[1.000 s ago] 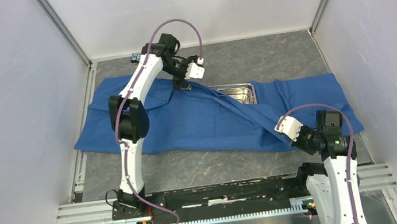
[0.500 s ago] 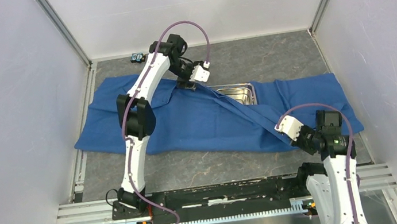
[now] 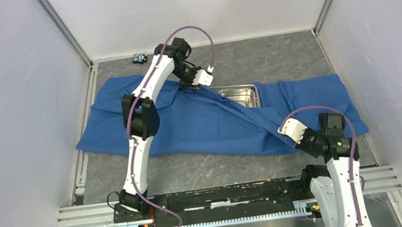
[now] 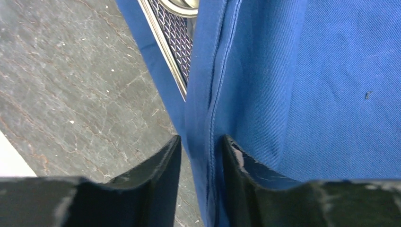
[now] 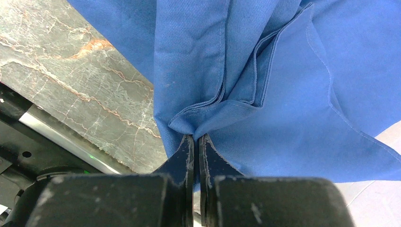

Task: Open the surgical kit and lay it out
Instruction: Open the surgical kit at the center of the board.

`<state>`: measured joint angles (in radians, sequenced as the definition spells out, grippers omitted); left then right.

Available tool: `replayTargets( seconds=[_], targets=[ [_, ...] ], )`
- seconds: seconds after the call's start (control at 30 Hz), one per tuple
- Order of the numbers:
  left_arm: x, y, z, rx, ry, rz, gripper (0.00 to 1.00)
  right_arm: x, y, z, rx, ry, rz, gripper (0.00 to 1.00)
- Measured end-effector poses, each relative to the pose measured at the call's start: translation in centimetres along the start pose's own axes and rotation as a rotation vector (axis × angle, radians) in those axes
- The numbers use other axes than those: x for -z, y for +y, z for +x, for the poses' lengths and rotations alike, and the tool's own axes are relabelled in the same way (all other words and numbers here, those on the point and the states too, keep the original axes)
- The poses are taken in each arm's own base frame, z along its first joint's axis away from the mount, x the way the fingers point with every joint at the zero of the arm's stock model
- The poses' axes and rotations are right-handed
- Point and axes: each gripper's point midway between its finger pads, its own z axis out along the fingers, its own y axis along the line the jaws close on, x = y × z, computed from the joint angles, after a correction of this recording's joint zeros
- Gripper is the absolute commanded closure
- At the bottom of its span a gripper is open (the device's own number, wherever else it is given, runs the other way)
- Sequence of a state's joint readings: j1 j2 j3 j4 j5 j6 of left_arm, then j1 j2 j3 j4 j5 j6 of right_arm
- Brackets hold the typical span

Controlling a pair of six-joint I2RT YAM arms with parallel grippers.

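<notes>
The blue cloth wrap (image 3: 188, 124) lies spread across the table, and one fold of it runs taut from the far middle to the near right. A steel pan (image 3: 240, 93) shows where the cloth is pulled back. My left gripper (image 3: 194, 86) is at the cloth's far edge beside the pan. In the left wrist view its jaws (image 4: 201, 139) straddle the stitched hem (image 4: 213, 94), partly closed, with a gap on the left side. The wire-mesh tray (image 4: 177, 33) peeks out beyond them. My right gripper (image 5: 196, 137) is shut on a bunched corner of the cloth (image 5: 283, 94) near the table's front right.
A small block toy (image 3: 138, 57) sits at the far wall, left of the left arm's wrist. White walls enclose the table on three sides. Bare grey marble table (image 3: 206, 171) shows between the cloth and the arm bases.
My left gripper has shifted a little lower at the cloth's far edge, and its jaws have narrowed round the hem. The right arm and its grip have not moved.
</notes>
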<state>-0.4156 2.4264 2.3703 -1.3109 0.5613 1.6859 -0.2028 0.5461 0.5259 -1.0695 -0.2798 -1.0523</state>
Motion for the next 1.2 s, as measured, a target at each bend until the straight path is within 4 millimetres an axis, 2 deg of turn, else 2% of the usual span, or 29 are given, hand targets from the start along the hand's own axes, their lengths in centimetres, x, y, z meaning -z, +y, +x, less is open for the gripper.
replayTargets(
  seconds=[0.03,0.1,0.17,0.27,0.5,0.6,0.7,0.87,0.97,1.07,1.2],
  targets=[
    [-0.1,-0.1,0.1,0.002,0.004,0.003,0.68,0.0,0.0,0.0,0.0,0.0,0.001,1.0],
    [-0.2,-0.4,0.3,0.009,0.01,0.016,0.87,0.0,-0.1,0.0,0.0,0.0,0.003,1.0],
    [-0.2,-0.7,0.4,0.015,0.014,0.028,0.93,0.0,-0.1,0.0,0.0,0.002,0.005,1.0],
    [0.2,-0.7,0.2,0.013,0.019,0.024,0.97,0.0,-0.2,0.1,-0.001,0.005,0.01,1.0],
    [1.1,-0.8,0.0,0.009,0.038,0.02,0.98,0.0,-0.7,0.0,-0.014,0.005,0.025,1.0],
    [2.6,-1.4,-0.5,0.009,0.065,0.015,0.98,0.5,-1.6,-0.5,-0.024,0.003,0.052,1.0],
    [5.3,-2.6,-1.5,0.012,0.107,0.0,0.98,1.1,-3.0,-1.2,-0.031,-0.007,0.094,1.0],
    [11.5,-6.1,-4.1,0.023,0.191,-0.056,0.98,2.0,-5.6,-2.7,-0.044,-0.042,0.169,1.0],
    [13.8,-9.3,-5.3,0.048,0.229,-0.068,0.98,2.9,-7.1,-3.8,-0.048,-0.071,0.218,1.0],
    [14.8,-13.6,-6.4,0.091,0.251,-0.047,0.98,4.1,-8.4,-4.8,-0.049,-0.099,0.26,1.0],
    [14.2,-19.3,-7.9,0.122,0.283,0.006,0.98,5.4,-9.1,-5.7,-0.041,-0.117,0.288,1.0]
  ],
)
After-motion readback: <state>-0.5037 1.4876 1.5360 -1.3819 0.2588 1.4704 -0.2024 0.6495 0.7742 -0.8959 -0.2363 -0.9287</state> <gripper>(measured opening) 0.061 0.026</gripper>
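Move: The fold edge of the blue wrap's flap runs between the left gripper's half-open fingertips, about 1 cm below the hand point. Of this hand, the metal tray's middle is some 10 cm to the right, 7 cm back and 6 cm down, its left part still covered; the wrap's near edge lies straight back, about 26 cm. From the right gripper, already holding the flap's other end, the tray is about 22 cm ahead and 31 cm left. Close the left gripper on the flap's fold edge to pinch it. Then draw it about 20 cm back, with some 12 cm left and 11 cm up, gathering speed and swinging the fingers nearer to straight down. As it goes, keep the right gripper shut on its end and lift about 10 cm while going 7 cm forward, tilting its fingers some 15 degrees farther outward. ##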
